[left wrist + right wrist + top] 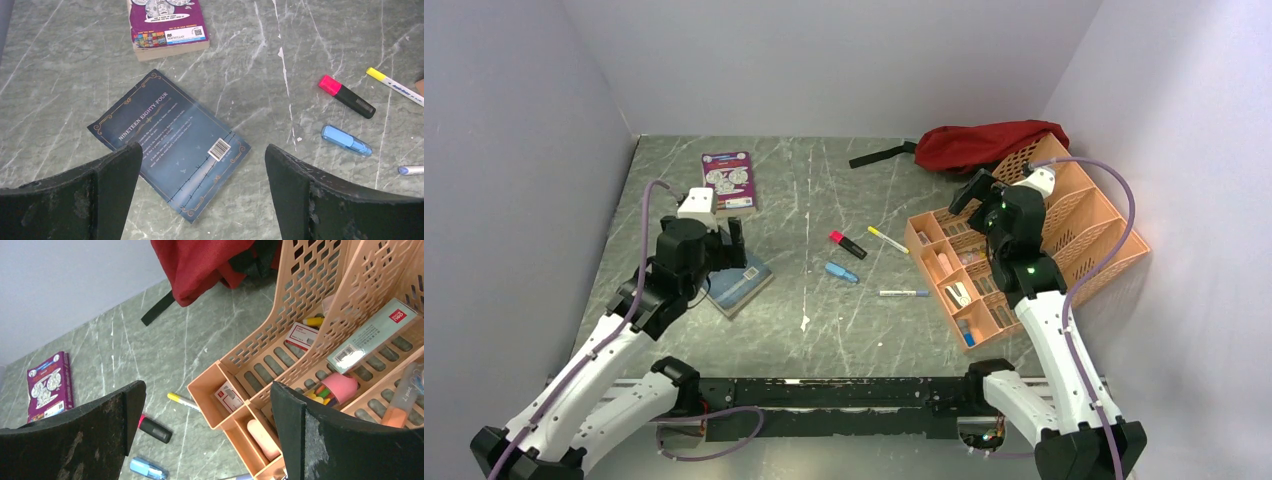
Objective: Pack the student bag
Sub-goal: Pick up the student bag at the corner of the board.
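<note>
The student bag (pixel 989 143) is a dark red fabric backpack lying slumped at the back right, behind the organiser, with a black strap trailing left; the right wrist view shows its red cloth (pixel 200 262) at the top. My left gripper (pixel 734 248) hangs open above a dark blue paperback (pixel 170 145), holding nothing. A purple book (pixel 727 180) lies just beyond it. My right gripper (pixel 976 192) is open and empty over the organiser's back left side, short of the bag.
An orange plastic desk organiser (pixel 1084 210) full of stationery stands at the right, in front of the bag. On the table between the arms lie a pink highlighter (pixel 847 244), a blue capped item (pixel 842 272), a yellow-capped marker (pixel 887 239) and a pen (pixel 904 293).
</note>
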### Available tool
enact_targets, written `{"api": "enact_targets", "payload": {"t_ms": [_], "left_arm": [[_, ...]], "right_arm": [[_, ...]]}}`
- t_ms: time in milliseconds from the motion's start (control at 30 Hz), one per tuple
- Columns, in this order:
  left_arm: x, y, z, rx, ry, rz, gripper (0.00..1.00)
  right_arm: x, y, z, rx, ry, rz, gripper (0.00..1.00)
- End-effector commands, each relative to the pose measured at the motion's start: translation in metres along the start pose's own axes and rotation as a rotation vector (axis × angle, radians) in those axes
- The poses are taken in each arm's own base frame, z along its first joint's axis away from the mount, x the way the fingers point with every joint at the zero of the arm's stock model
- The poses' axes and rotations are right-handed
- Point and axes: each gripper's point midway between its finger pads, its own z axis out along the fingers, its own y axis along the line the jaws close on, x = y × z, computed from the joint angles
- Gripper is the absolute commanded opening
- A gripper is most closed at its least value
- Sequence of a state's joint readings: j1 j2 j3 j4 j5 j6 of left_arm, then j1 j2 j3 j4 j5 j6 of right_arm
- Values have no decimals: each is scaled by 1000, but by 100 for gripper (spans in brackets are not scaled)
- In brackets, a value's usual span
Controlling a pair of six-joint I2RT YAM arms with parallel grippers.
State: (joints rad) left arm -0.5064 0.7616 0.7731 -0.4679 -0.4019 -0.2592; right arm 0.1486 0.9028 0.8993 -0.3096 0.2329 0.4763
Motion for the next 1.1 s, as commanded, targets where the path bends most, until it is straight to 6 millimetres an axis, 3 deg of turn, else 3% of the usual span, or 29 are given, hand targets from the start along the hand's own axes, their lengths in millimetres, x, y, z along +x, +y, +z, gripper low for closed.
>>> {"api": "enact_targets", "payload": {"t_ms": [0,300,400,567,967,1067], "left_arm": [[-11,-5,3,15,-38,-52,97],[-13,16,11,-100,-20,-184,97],[-21,8,13,-20,-21,-168,97],[-11,1,16,47,17,-142,97],[-5,-2,19,60,61,-117,97],[-6,0,18,56,54,-118,97]], "right_arm": [[-16,1,-4,4,-38,26,100],[-21,16,-9,-78,-51,66,100],[-22,21,-7,-88,-34,82,100],[-29,24,-1,-50,-5,118,100],[-31,44,65,57,89,328,100],[-30,36,80,131,85,353,100]]}}
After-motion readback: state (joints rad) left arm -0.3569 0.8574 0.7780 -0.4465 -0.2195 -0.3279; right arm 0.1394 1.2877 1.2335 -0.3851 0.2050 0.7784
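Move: The red student bag lies heaped at the back of the table, its middle roughly 25 cm ahead of the right hand, some 5 cm to its right and about 18 cm below. The tan organizer's middle stands about 8 cm ahead, 12 right and 20 below; the yellow marker lies about 10 cm ahead, 17 left and 26 below. From the left hand, the bag is some 30 cm ahead, 65 right and 13 below. The open right hand arcs about 8 cm forward towards the student bag, left side rolling up 15 degrees. ##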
